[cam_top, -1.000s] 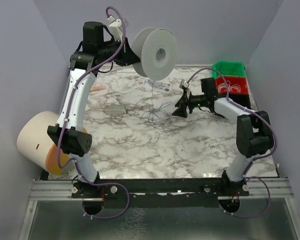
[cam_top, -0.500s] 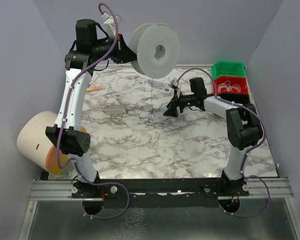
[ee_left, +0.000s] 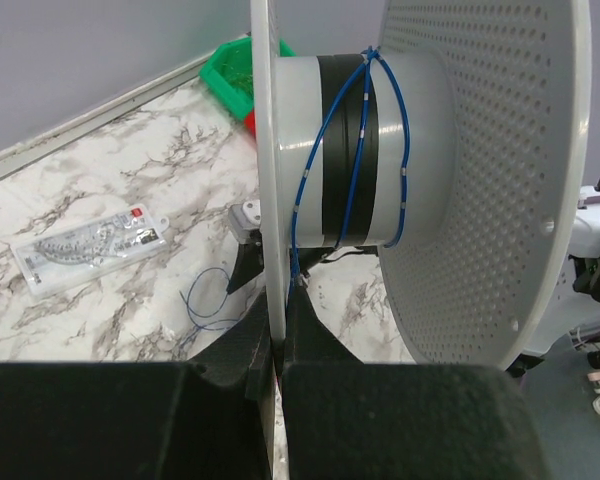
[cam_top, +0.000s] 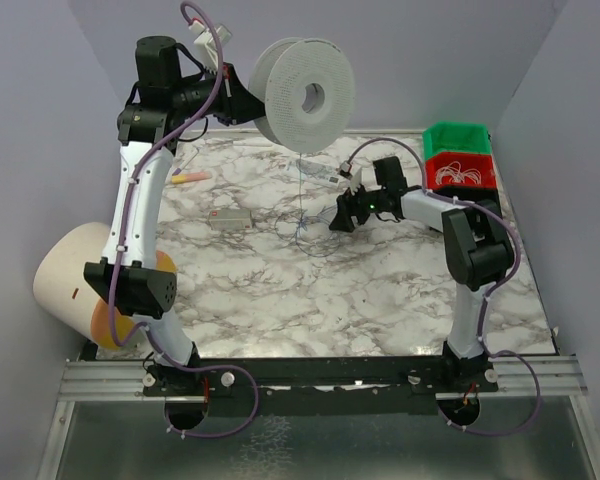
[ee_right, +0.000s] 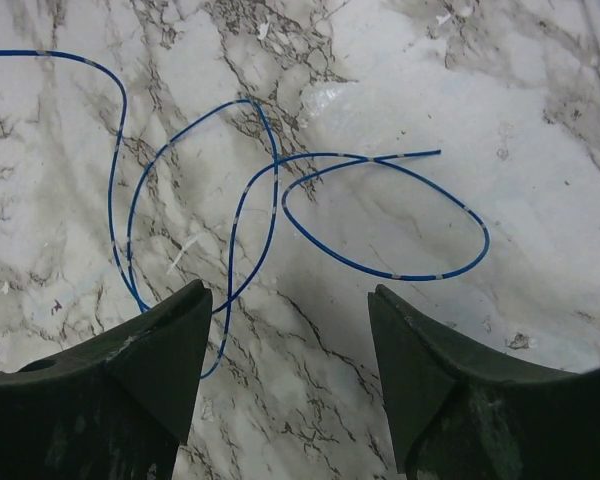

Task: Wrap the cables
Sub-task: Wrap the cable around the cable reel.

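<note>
A thin blue cable (ee_right: 280, 210) lies in loose loops on the marble table, and hangs (cam_top: 301, 195) from a grey spool (cam_top: 308, 95) held high at the back. Some turns of it (ee_left: 360, 140) wrap the spool's core over black tape. My left gripper (ee_left: 277, 330) is shut on the spool's near flange (ee_left: 263, 150). My right gripper (ee_right: 285, 310) is open and empty, low over the table just short of the loops; in the top view it (cam_top: 338, 218) sits right of the pile.
A clear plastic packet (cam_top: 323, 173) lies behind the loops, also seen in the left wrist view (ee_left: 90, 250). A grey box (cam_top: 230, 218) lies left. Green (cam_top: 458, 138) and red bins (cam_top: 464, 170) stand back right. A white roll (cam_top: 75, 280) sits off the left edge.
The left arm has swung the spool up and slightly left, turning it. The right gripper has moved left toward the cable pile.
</note>
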You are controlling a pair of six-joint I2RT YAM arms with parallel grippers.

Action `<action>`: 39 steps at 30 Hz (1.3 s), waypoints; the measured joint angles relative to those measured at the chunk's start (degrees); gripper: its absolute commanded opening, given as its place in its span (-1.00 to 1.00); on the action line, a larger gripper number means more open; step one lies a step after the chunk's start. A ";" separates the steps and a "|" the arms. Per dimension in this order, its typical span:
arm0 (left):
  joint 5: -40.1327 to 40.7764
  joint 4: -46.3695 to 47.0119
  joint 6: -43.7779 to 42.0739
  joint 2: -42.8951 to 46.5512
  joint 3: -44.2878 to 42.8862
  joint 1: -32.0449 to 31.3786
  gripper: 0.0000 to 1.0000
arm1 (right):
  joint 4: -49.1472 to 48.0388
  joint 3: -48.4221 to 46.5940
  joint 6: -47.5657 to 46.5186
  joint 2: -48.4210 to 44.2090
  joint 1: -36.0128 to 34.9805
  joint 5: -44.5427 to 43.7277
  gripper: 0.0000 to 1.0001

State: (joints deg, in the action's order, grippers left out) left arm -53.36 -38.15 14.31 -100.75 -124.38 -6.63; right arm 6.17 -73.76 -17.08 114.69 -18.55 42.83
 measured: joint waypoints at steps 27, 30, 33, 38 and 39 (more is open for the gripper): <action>-0.68 5.84 3.80 2.40 5.42 2.03 -1.00 | 5.95 -5.33 7.34 6.73 -0.63 4.48 -0.99; -0.90 6.56 4.76 2.60 5.42 3.08 -1.00 | 8.09 -7.61 8.33 7.56 -0.50 4.61 -0.99; -1.09 7.69 6.82 3.17 5.79 6.34 -1.00 | 9.40 -9.73 10.12 7.17 1.03 4.42 -0.99; -1.07 15.02 13.66 7.02 11.69 18.18 -1.00 | 9.97 -9.88 12.00 0.68 9.94 -2.01 -0.99; -1.03 16.63 15.21 7.69 12.98 20.65 -1.00 | 9.88 -9.86 12.22 -1.51 11.89 -3.74 -0.99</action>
State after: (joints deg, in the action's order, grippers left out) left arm -54.39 -21.52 29.52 -93.06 -111.39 14.02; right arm 16.05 -83.61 -4.86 113.19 -6.66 39.09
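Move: My right hand hovers open and low over the loose cable. Its nearest strands lie about 2 cm to the left, 1 cm back and 3 cm below; the white packet is some 13 cm ahead and 4 cm left, the grey box about 22 cm left and 2 cm ahead. From my left hand, high up, that cable is roughly 15 cm right, 1 cm back and 42 cm below; the reel it holds centres about 8 cm right and 2 cm ahead. I ease my right hand down about 2.5 cm, slightly back and left, rolling the wrist some 15 degrees, and pinch the loose cable. Then I speed off with it to the right, forward and up, turning clockwise, while my left hand, still gripping the reel's rim and nearly still until then, swings about 14 cm left, turning counter-clockwise, to draw the cable out between them. ##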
